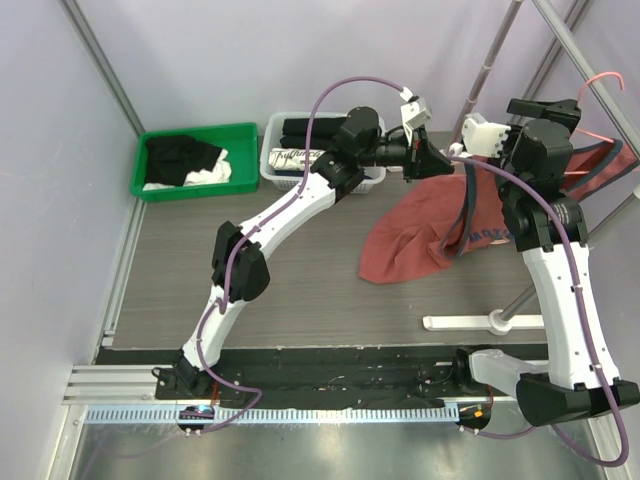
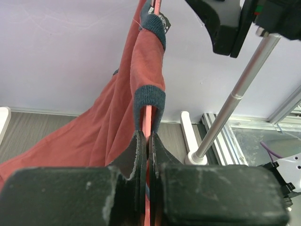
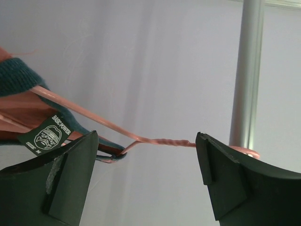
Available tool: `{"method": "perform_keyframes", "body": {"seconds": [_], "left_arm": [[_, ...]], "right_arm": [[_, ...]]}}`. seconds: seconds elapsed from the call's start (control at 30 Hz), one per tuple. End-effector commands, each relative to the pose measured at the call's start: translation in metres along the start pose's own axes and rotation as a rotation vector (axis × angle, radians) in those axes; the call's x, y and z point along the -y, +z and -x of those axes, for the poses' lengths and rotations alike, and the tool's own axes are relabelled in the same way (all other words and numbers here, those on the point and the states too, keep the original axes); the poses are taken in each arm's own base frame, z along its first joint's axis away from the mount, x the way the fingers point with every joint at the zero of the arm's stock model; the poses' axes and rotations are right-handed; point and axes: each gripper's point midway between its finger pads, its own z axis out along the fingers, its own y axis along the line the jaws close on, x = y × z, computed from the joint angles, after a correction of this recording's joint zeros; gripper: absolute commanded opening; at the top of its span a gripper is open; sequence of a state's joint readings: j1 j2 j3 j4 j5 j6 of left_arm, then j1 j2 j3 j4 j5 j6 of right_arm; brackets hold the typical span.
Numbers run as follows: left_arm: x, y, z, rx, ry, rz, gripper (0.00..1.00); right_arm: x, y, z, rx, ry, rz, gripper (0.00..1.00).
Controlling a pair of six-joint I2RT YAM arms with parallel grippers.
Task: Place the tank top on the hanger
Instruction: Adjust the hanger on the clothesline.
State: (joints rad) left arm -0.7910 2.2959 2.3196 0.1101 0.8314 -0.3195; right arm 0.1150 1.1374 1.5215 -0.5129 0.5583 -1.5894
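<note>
The rust-red tank top (image 1: 425,228) hangs from the upper right and trails down onto the table. In the left wrist view its navy-trimmed strap (image 2: 149,100) loops around the pink wire of the hanger (image 2: 148,120). My left gripper (image 2: 148,135) is shut on that wire just below the strap. The hanger's hook (image 1: 606,80) rests on the rack bar. My right gripper (image 3: 146,137) stands wide open, and the hanger's twisted neck (image 3: 171,141) crosses the gap between its fingers without touching them. The tank top's label (image 3: 47,136) shows at the left.
A green bin (image 1: 195,160) of black and white clothes and a white basket (image 1: 300,152) of folded clothes sit at the back. The rack's metal pole (image 2: 235,94) rises from a white foot (image 1: 485,322) on the right of the table, close to both grippers.
</note>
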Motion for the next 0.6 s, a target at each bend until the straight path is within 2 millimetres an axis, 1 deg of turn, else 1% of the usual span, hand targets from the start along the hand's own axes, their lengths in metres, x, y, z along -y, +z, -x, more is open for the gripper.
{"method": "perform_keyframes", "body": {"seconds": [0.0,0.03,0.13,0.17,0.23,0.27,0.3,0.37,0.43,0.47,0.5,0.57], "left_arm": [[-0.008,-0.002,0.011,0.013,0.016,0.053,0.0],[-0.008,-0.001,0.012,0.016,0.018,0.056,0.0],[-0.01,-0.001,0.016,0.024,0.025,0.063,0.0],[-0.011,-0.001,0.015,0.024,0.024,0.064,0.0],[-0.01,-0.001,0.017,0.028,0.025,0.065,0.0],[-0.01,-0.001,0.017,0.028,0.024,0.065,0.0],[-0.011,-0.001,0.016,0.028,0.023,0.067,0.0],[-0.012,-0.001,0.016,0.027,0.023,0.07,0.0],[-0.012,-0.001,0.014,0.022,0.022,0.071,0.0],[-0.012,-0.001,0.013,0.019,0.022,0.074,0.0],[-0.013,-0.002,0.015,0.02,0.027,0.078,0.0],[-0.015,-0.003,0.013,0.014,0.033,0.085,0.0]], "right_arm": [[0.032,-0.019,-0.018,-0.052,0.016,-0.12,0.92],[0.032,-0.02,-0.019,-0.05,0.017,-0.117,0.92],[0.021,-0.028,-0.021,-0.041,-0.001,-0.05,0.92],[0.012,-0.031,-0.022,-0.039,-0.007,-0.009,0.92],[0.003,-0.035,-0.022,-0.028,-0.012,0.031,0.92],[-0.008,-0.037,-0.022,-0.022,-0.012,0.071,0.92],[-0.011,-0.04,-0.021,-0.008,-0.004,0.084,0.92],[-0.019,-0.045,-0.019,0.016,0.01,0.115,0.92],[-0.025,-0.049,-0.012,0.06,0.067,0.144,0.92],[-0.027,-0.053,-0.012,0.073,0.08,0.167,0.92],[-0.031,-0.055,-0.007,0.101,0.13,0.186,0.92],[-0.037,-0.061,-0.003,0.13,0.159,0.234,0.92]]}}
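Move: The hanger's neck is just ahead of my right hand's open fingers, about 4 cm forward, 1 cm right and 2 cm up. The clothesline bar, with the hook across it, is some 5 cm forward, 5 cm right and 8 cm above that hand. The tank top hangs level with it in reach, roughly 10 cm left and 15 cm lower. From my left hand, pinching the hanger's near end, the neck is about 20 cm right, 3 cm forward and 11 cm up. I draw my right hand away from the hanger's neck with its fingers staying wide open: after a tiny lift it goes back about 4 cm and sinks some 3 cm, tipping down around 10 degrees. Meanwhile my left hand keeps its pinch on the hanger's end, easing only about 1 cm forward. ##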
